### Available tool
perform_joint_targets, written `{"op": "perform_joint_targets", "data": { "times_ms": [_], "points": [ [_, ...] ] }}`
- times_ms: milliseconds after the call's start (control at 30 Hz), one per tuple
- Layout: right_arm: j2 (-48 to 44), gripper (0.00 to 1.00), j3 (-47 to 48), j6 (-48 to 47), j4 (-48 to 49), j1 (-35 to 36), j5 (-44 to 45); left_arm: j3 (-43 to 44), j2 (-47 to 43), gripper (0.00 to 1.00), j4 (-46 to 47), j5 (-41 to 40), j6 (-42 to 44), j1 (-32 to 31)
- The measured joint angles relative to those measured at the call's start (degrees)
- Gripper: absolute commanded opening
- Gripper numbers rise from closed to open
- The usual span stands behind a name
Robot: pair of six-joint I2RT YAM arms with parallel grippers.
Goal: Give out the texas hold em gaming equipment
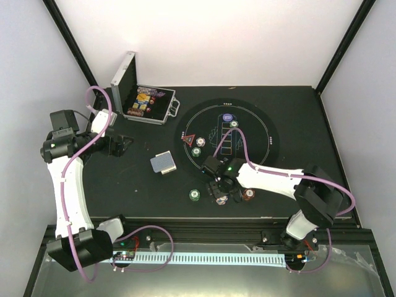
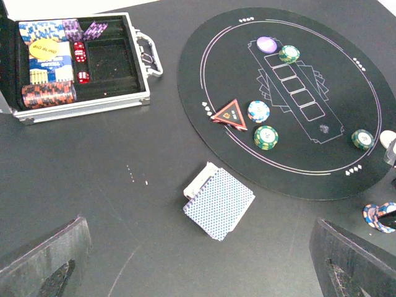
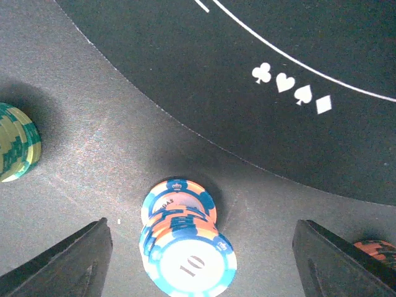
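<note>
A leaning stack of orange-and-blue poker chips [image 3: 185,241] stands on the table just off the mat's near edge. My right gripper [image 3: 204,272] straddles it, open, with a gap on each side, and shows in the top view over the stack [image 1: 221,199]. A green chip stack [image 3: 15,151] sits to its left and a dark red chip [image 3: 377,247] to its right. The blue-backed cards [image 2: 219,201] lie in front of my open left gripper [image 2: 198,272]. On the mat [image 2: 346,93] are a purple button [image 2: 267,44], a red triangular marker [image 2: 230,113], a blue-white chip [image 2: 258,111] and green chips [image 2: 266,137].
The silver case [image 2: 80,59] stands open at the back left with chips and dice inside. My left arm [image 1: 65,179] runs along the table's left side. Light walls close in the table on three sides.
</note>
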Motion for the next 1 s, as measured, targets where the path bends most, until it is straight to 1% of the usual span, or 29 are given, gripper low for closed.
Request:
{"op": "perform_joint_targets", "data": {
  "times_ms": [367,600,833,1000],
  "points": [
    [0.2,0.63,-3.7,2.7,5.2,1.0,-1.0,0.0,-0.4,0.99,0.0,0.0,0.0,0.0],
    [0.6,0.47,-4.0,3.1,5.9,1.7,-1.3,0.0,-0.4,0.99,0.0,0.0,0.0,0.0],
    [0.8,0.42,-4.0,3.3,6.0,1.8,-1.2,0.0,-0.4,0.99,0.0,0.0,0.0,0.0],
    [0.8,0.31,-4.0,3.3,6.1,1.8,-0.8,0.0,-0.4,0.99,0.0,0.0,0.0,0.0]
  ]
}}
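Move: The right hand hangs open over the blue-orange chip stack, whose middle lies about 3 cm below, 1 cm back and 1 cm left. The green stack stands some 11 cm left and 1 cm ahead, the red stack 9 cm right and 1 cm ahead, the dealer button about 12 cm right and 8 cm ahead. From the left hand, the blue-orange stack lies about 33 cm right, 10 cm back and 26 cm below. The right hand sinks about 2 cm, easing back and left, and closes its fingers around the blue-orange stack's top. ##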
